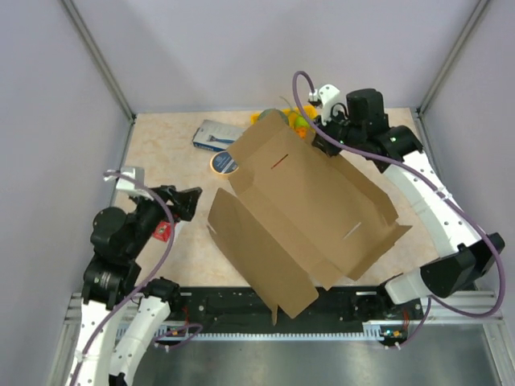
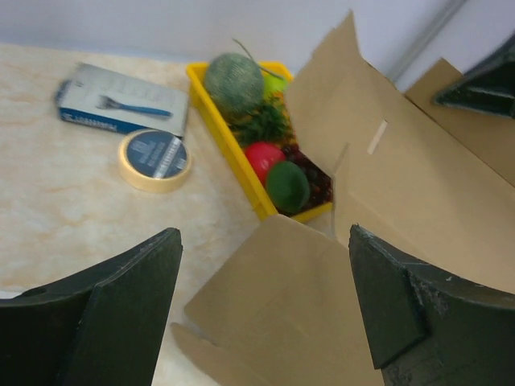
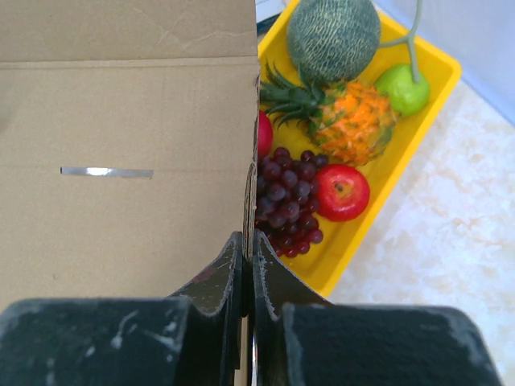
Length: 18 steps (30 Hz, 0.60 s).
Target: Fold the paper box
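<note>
The paper box (image 1: 306, 209) is a plain brown cardboard sheet with flaps, held tilted above the middle of the table, its near flaps hanging toward the table's front edge. My right gripper (image 1: 322, 143) is shut on the sheet's far right edge; in the right wrist view the cardboard edge (image 3: 248, 193) runs straight in between the closed fingers of that gripper (image 3: 249, 241). My left gripper (image 1: 189, 203) stands open at the table's left, apart from the sheet. In the left wrist view a flap of the box (image 2: 322, 305) lies ahead of the wide-open fingers (image 2: 264, 235).
A yellow fruit tray (image 1: 294, 121) with melon, pineapple, grapes and apples sits at the back, partly under the sheet; it also shows as the tray (image 3: 402, 145) and tray (image 2: 221, 121). A blue-grey packet (image 1: 216, 134) and a tape roll (image 1: 224, 163) lie back left.
</note>
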### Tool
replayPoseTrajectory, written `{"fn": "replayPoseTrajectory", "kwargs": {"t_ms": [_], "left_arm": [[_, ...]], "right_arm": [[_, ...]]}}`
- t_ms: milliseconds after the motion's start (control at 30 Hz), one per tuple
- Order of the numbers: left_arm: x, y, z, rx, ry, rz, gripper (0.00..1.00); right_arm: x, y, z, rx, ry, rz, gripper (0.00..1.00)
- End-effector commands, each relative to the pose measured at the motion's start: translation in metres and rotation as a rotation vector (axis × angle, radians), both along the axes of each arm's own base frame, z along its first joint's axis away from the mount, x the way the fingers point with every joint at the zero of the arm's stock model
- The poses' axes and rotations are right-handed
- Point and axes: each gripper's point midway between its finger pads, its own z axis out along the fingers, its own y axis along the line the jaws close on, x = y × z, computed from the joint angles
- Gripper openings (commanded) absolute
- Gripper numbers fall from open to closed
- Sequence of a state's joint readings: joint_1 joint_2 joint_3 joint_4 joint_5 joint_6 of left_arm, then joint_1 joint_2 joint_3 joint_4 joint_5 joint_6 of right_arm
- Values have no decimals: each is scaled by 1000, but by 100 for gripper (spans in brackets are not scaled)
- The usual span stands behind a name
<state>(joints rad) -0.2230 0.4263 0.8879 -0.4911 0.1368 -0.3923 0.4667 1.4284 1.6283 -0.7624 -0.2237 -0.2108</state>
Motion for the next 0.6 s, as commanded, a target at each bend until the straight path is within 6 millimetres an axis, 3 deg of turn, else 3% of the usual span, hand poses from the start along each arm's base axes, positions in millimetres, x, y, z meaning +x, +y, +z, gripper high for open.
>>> {"fn": "replayPoseTrajectory", "kwargs": {"t_ms": [0, 133, 333, 567], "left_arm": [[15, -51, -4, -31, 36, -279, 89], [30, -78, -3, -77, 103, -422, 89], [78, -83, 14, -62, 88, -387, 86], [129, -87, -13, -2, 178, -353, 83]], "right_arm": [[25, 10, 20, -22, -143, 71, 0], [47, 8, 14, -31, -174, 49, 0], [49, 26, 21, 53, -176, 166, 0], [65, 33, 18, 10, -224, 237, 0]]}}
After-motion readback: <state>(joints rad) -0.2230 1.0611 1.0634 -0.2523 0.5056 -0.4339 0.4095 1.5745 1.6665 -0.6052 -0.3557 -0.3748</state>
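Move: The lifted box's far-left flap is about 14 cm ahead of the left hand, 15 cm to its right and slightly lower. The tape roll lies on the table roughly 18 cm ahead of that hand, 3 cm right and 30 cm down. From the right hand, which already pinches the far edge of the cardboard, the flap is about level in reach and 15 cm left; the fruit tray sits some 5 cm ahead, 3 cm left and 27 cm below. Forward and right, dipping at first and then rising slightly, the open left hand swings some 14 cm in towards the box's far-left flap, turning about 20 degrees clockwise and tipping its fingers down. The right hand keeps its pinch on the cardboard edge and carries it about 5 cm forward and a little left, turning slightly counter-clockwise. ##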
